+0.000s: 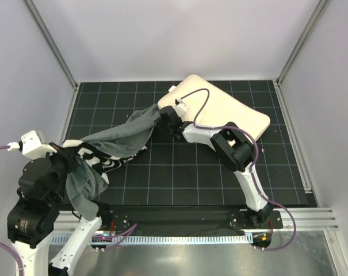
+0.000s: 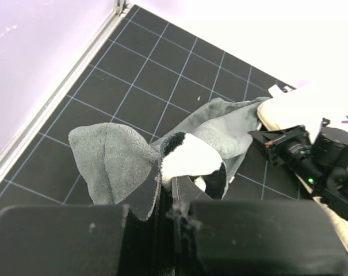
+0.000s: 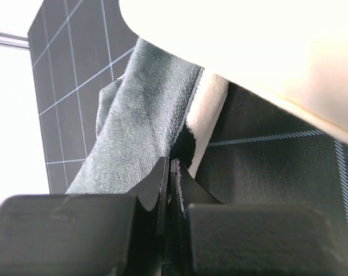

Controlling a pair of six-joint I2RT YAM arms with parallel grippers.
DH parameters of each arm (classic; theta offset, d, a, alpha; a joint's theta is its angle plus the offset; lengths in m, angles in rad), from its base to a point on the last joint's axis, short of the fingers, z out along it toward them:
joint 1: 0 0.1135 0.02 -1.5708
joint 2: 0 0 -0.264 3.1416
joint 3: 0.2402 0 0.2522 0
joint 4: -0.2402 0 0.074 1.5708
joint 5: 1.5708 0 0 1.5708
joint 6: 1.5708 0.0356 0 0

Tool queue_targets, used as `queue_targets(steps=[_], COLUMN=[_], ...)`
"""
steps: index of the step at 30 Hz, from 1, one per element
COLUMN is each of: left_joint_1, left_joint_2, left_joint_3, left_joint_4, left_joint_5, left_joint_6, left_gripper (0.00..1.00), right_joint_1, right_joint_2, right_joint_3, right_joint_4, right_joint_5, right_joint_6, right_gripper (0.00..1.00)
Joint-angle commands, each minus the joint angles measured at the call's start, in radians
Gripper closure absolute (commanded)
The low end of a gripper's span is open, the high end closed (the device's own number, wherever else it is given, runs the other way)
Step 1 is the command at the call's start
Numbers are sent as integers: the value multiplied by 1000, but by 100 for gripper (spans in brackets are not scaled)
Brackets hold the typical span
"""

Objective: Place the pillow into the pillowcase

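Note:
The cream pillow [image 1: 225,106] lies flat at the back right of the mat. The pillowcase [image 1: 119,141], grey plush with zebra stripes showing, stretches from the left side of the mat to the pillow's left corner. My left gripper [image 1: 70,156] is shut on its bunched left end, where grey and zebra fabric [image 2: 113,158] stick out past the tips of the left gripper [image 2: 172,185]. My right gripper [image 1: 165,118] is shut on the pillowcase's other edge. In the right wrist view the right gripper [image 3: 172,168] pinches the grey fabric [image 3: 139,109] just below the pillow [image 3: 260,46].
A black gridded mat [image 1: 179,178] covers the table, with white walls on three sides. Metal rails run along the left edge [image 2: 53,98] and the right edge [image 1: 291,132]. The arms' mounting rail [image 1: 179,221] crosses the front. The right arm [image 2: 312,164] shows in the left wrist view.

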Motion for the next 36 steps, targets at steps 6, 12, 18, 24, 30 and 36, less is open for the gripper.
queue_targets(steps=[6,12,18,24,30,36], left_joint_1=[5,5,4,5,5,4], left_joint_2=[30,24,27,58,56,113], left_joint_3=[71,157,261,252,180,64], left_joint_4=[9,-8,-37,-54,-3,59], left_joint_5=[-49,-71,-83,6,116,274], left_joint_6=[26,28,28,-21,-66,-94], left_gripper=[100,100,99,100,99,100], right_joint_1=[14,54,134,138,140,138], right_joint_2=[-330,-684,-1023,-1387,-1620,-1631], right_joint_3=[-97,-284,-403,-502,-468,-421], right_joint_4=[120,94,-134,-458,-741,-902], right_joint_5=[47,56,267,366,497,564], right_joint_6=[-139,-269,-405,-402,-448,-455], right_gripper=[96,96,96,96,96,96])
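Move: The right gripper already pinches the pillowcase's free corner low over the table, with the pillow's left end about 7 cm ahead and 2 cm right, and its middle some 7 cm ahead and 28 cm right. Clear air for the spread lies roughly 25 cm back, 31 cm right and 31 cm up. From the left gripper, raised with the other side of the case, that free corner is about 30 cm ahead, 22 cm right and 30 cm below. Keep both grips shut on the pillowcase and lift the right gripper fast, some 30 cm, then swing it back and about 30 cm to the right, away from the left gripper, its fingers tipping up about 30 degrees. Let the left gripper rise and draw back a little, then ease it right and down towards its starting height. ##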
